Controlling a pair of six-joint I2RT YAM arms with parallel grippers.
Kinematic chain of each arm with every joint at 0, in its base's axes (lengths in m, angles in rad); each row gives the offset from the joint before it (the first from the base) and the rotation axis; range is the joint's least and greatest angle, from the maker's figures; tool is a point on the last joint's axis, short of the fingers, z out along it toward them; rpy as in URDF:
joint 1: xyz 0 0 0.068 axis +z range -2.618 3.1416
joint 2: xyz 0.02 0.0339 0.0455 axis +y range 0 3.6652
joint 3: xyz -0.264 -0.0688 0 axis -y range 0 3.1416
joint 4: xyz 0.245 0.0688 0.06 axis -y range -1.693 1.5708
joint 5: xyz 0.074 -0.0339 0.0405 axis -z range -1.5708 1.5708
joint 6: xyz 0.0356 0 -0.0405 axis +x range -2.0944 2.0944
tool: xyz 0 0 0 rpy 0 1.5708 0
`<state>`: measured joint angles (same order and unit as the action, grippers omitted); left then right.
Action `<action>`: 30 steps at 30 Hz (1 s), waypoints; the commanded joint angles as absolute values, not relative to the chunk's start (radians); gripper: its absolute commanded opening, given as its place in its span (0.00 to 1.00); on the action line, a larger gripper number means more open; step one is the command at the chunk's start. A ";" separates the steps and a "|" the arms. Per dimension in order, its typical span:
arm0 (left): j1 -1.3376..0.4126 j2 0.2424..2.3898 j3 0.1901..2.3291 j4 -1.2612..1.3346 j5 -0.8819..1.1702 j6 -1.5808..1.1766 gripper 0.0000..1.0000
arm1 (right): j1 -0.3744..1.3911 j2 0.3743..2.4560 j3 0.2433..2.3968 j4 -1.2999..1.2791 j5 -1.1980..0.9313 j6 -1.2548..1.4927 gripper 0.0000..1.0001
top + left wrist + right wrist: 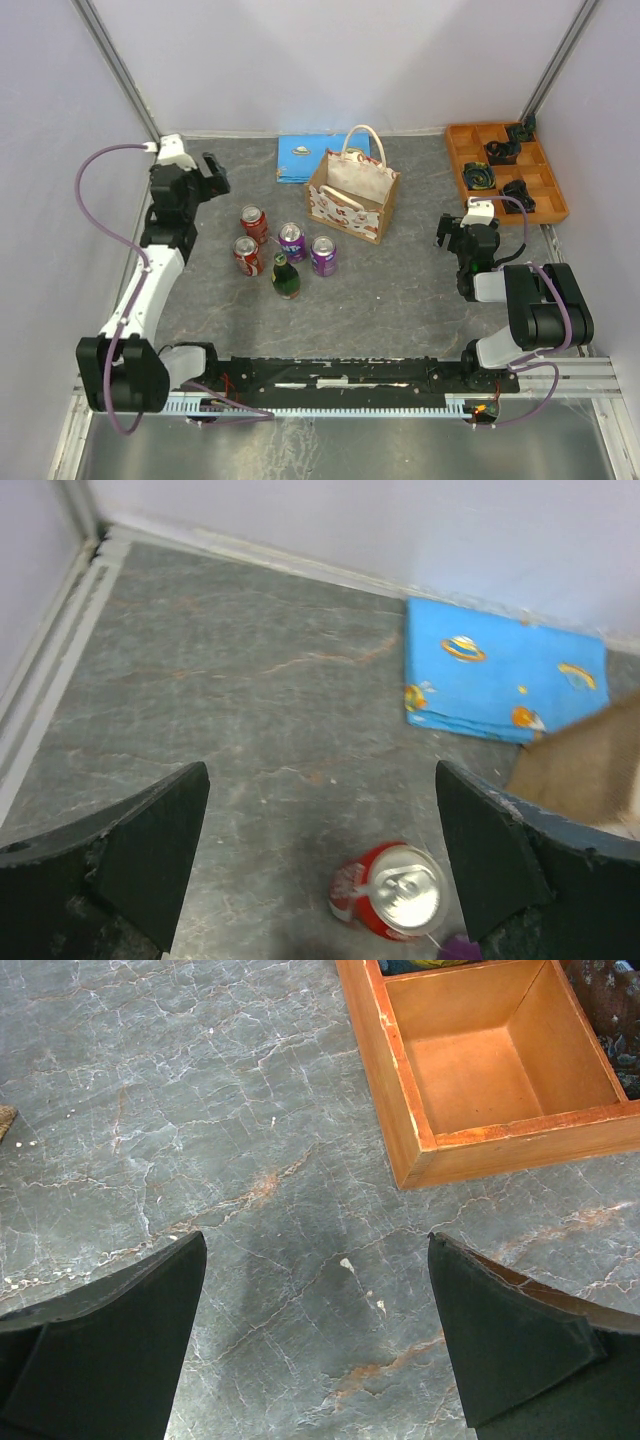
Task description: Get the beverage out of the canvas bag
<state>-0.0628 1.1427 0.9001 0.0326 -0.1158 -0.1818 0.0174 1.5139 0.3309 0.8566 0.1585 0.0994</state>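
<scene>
The canvas bag (352, 196) stands upright at the back middle of the table, one handle up; only pale inner walls show through its opening. To its left stand two red cans (254, 224) (247, 256), two purple cans (292, 241) (323, 255) and a green bottle (286, 277). My left gripper (213, 174) hangs open and empty, to the left of and above the nearest red can (390, 890). A corner of the bag (590, 770) shows in the left wrist view. My right gripper (449, 233) is open and empty over bare table, to the right of the bag.
A flat blue cloth (305, 158) lies behind the bag, against the back wall. An orange compartment tray (458, 158) with dark small items sits at the back right; its near corner (420, 1150) lies just ahead of my right gripper (315, 1330). White walls close in three sides.
</scene>
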 commanded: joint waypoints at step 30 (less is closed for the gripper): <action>0.118 1.077 0.800 0.082 -0.322 -0.416 0.99 | 0.017 1.511 0.353 0.890 0.155 0.089 0.99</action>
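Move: With the drinks already out, the green bottle stands about 15 cm back and 18 cm right of the left gripper, its middle some 16 cm lower. The far red can is about 3 cm back and 10 cm right, the near red can 11 cm back and 9 cm right, and the left purple can 8 cm back and 19 cm right. The cans' middles lie roughly 20 cm below. From the right gripper the bottle is about 42 cm left, 13 cm back and a little higher. Carry the empty left gripper about 9 cm left, away from the bottle and cans and towards the left rail. Go quickly at first and slightly outward, then ease off and draw back a few centimetres, sinking about 3 cm overall. Turn the hand some 20 degrees counter-clockwise with a small dip of its left side; keep the fingers wide open and touch nothing. ##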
